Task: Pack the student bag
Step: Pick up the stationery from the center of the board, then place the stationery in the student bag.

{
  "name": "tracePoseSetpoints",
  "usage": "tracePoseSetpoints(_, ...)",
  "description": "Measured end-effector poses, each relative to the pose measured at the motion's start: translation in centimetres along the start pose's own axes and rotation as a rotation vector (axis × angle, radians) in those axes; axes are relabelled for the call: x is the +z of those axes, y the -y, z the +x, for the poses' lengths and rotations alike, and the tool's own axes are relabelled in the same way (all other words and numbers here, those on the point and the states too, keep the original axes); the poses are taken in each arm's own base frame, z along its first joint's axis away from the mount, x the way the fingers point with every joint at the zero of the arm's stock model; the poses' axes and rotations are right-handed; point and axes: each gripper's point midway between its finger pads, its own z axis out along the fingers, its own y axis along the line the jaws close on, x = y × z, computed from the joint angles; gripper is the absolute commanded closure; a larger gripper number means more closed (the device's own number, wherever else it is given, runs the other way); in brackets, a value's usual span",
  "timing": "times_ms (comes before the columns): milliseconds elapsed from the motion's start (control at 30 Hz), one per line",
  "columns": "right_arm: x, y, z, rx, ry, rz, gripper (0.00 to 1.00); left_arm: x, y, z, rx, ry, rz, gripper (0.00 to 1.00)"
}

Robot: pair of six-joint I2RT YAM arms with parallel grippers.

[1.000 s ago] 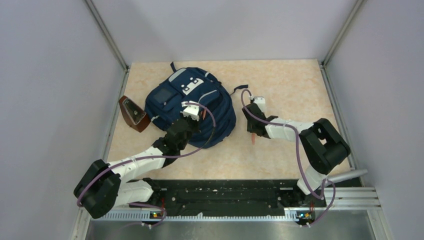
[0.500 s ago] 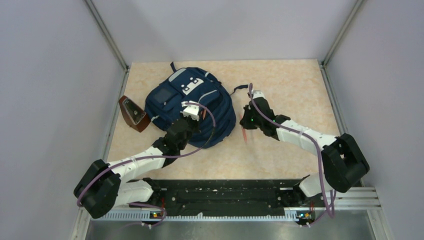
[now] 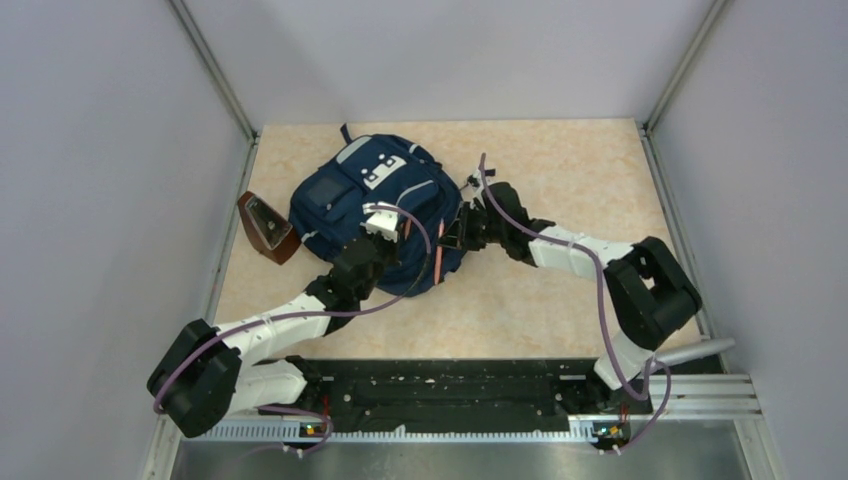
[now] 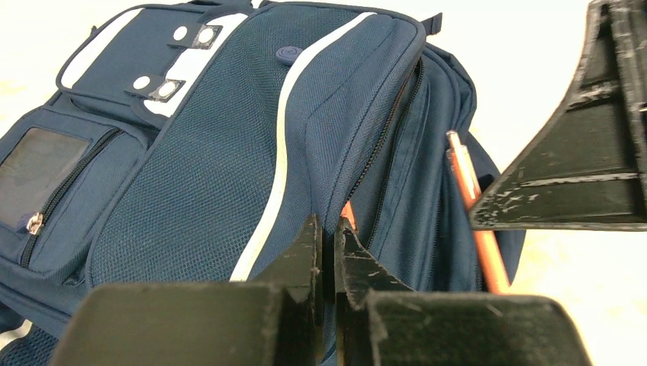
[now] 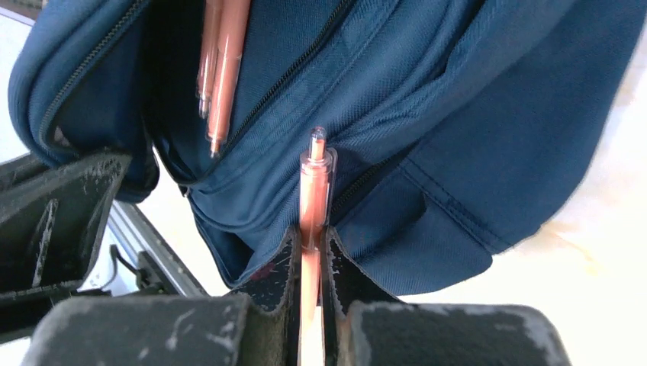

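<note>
The student bag [image 3: 345,195], navy with a white front patch, lies at the table's centre left. My left gripper [image 3: 398,232] rests on its near side, shut on the edge of an unzipped pocket [image 4: 358,175]; in the left wrist view the tips [image 4: 326,229] pinch the blue fabric. My right gripper [image 3: 447,240] is at the bag's right side, shut on an orange pen [image 3: 437,265]. The pen [image 5: 314,191] is alongside the bag's opening, its tip touching the fabric. Two more orange pens [image 5: 221,69] sit inside the open pocket.
A brown triangular case [image 3: 265,228] stands against the bag's left side. Grey walls close in the table on three sides. A black rail [image 3: 450,390] runs along the near edge. Bare tabletop [image 3: 570,170] lies right of the bag.
My right arm has swung left from the bare tabletop to the bag's right side, carrying the orange pen. The left arm and the bag have stayed put.
</note>
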Motion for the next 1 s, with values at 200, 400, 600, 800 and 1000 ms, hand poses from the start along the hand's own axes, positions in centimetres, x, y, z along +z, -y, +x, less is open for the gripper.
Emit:
tracePoseSetpoints(200, 2.1, -1.1, -0.6, 0.065, -0.008, -0.052, 1.00, 0.0, -0.3, 0.0, 0.000, 0.001, -0.014, 1.00)
tracePoseSetpoints(400, 2.6, -1.6, -1.0, 0.085, 0.008, -0.059, 1.00, 0.0, -0.7, 0.0, 0.002, 0.001, -0.033, 1.00)
tracePoseSetpoints(600, 2.3, -1.6, -1.0, 0.087, 0.027, -0.040, 1.00, 0.0, -0.8, 0.0, 0.002, 0.002, -0.036, 1.00)
tracePoseSetpoints(800, -0.1, -2.5, -3.0, 0.056, 0.134, -0.033, 1.00, 0.0, -0.7, 0.0, 0.000, 0.001, -0.031, 1.00)
tracePoseSetpoints(1000, -1.6, -3.8, -4.9, 0.027, 0.213, -0.051, 1.00, 0.0, -0.7, 0.0, 0.000, 0.001, -0.031, 1.00)
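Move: The right hand already pinches an orange piece of stationery; the bag's opening lies about 6 cm to its left, level with it and some 5 cm lower. The stationery already inside is about 8 cm left, 2 ahead and 4 below, and the bag's middle some 14 cm left, 6 ahead and 6 below. From the left hand, still on the flap, the opening is about 3 cm right, level with it and 4 below. The right hand, keeping its stationery pinched, shifts left about 3 cm, then rises 6 cm beside the held-open bag. ##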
